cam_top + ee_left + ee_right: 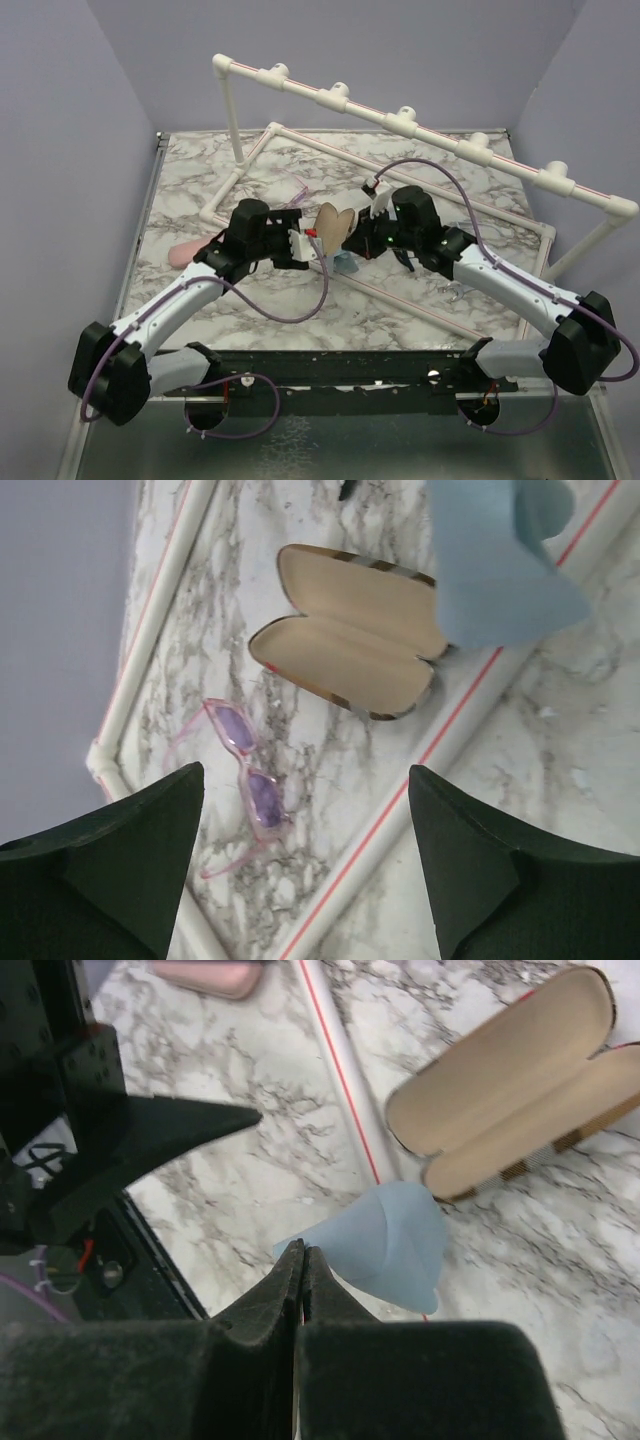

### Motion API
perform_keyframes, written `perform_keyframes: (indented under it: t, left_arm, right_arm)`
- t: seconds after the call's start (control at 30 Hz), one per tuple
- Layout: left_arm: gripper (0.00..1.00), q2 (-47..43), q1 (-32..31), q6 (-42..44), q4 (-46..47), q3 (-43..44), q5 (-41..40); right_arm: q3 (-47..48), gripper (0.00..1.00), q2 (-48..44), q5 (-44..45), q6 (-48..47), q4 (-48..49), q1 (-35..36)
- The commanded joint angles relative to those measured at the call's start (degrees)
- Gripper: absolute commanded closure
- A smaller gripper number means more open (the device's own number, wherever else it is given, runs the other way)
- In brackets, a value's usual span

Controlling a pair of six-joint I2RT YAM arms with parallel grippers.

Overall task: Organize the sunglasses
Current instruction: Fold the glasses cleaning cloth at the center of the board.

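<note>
The pink-purple sunglasses (250,780) lie unfolded on the marble table, lenses facing up, beside a white pipe. My left gripper (305,772) hovers above them, open wide with nothing between its fingers (130,860). An open brown plaid case (350,645) with a tan lining lies just beyond the sunglasses. My right gripper (303,1250) is shut on a corner of a light blue cloth (385,1240), which hangs next to the open case (510,1080). In the top view both grippers (305,243) (358,240) meet around the case (335,228) at mid-table.
A white pipe frame (400,120) with red stripes stands over the back of the table, and its floor pipes (450,740) run beside the case. A shut pink case (185,255) lies at the left. Purple walls close in both sides.
</note>
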Motion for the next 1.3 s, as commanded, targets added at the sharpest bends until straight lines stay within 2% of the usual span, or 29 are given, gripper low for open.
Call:
perform_keyframes:
  t: [0.0,0.17,0.37,0.57,0.8,1.0,1.27]
  left_arm:
    - [0.18,-8.2,-0.58,-11.81,-3.65,-6.09,5.05]
    - [0.22,-16.7,-2.39,-21.62,-3.09,-10.22,3.62]
    - [0.24,-23.7,-4.53,-26.04,1.34,-16.68,-1.83]
    - [0.24,-23.08,-5.97,-27.2,4.26,-19.57,-1.11]
    - [0.29,-18.64,-6.13,-31.26,11.89,-19.34,-10.4]
    - [0.32,-18.5,-6.15,-33.81,13.73,-19.93,-8.72]
    - [0.46,-18.26,-6.14,-32.81,15.12,-19.04,-17.65]
  right_arm:
    - [2.64,0.99,1.26,-4.25,6.49,6.22,2.47]
    - [3.43,0.99,3.3,-5.81,10.86,10.21,4.56]
    - [4.91,0.99,5.31,-4.32,14.64,12.94,5.73]
    - [4.83,0.99,6.95,-2.86,18.15,14.92,6.84]
    - [4.64,1.0,7.07,-2.59,18.44,15.12,7.23]
    - [4.26,1.0,7.35,-2.57,18.7,15.35,7.22]
    - [4.42,0.99,6.89,-1.9,16.69,12.47,7.3]
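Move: The blue cloth already hangs from the right hand's shut fingertips, its middle some 2 cm back, 1 cm to the left and 4 cm below that hand. From the wide-open left hand it lies about 8 cm right, 6 cm back and 4 cm down. The open case lies 4 cm ahead, 6 cm right and 12 cm below the left hand, and the sunglasses 9 cm ahead, 5 cm left and 13 cm below. The left gripper is roughly 8 cm left and 4 cm ahead of the right hand. The cloth, still pinched by the right hand, is carried about 8 cm left and 4 cm up towards the left gripper, then held there. The left hand draws back over 9 cm and sinks a little, then comes forward about 4 cm as its wrist turns some 30 degrees, levelling the fingers, and they close partway around the cloth's hanging corner. ##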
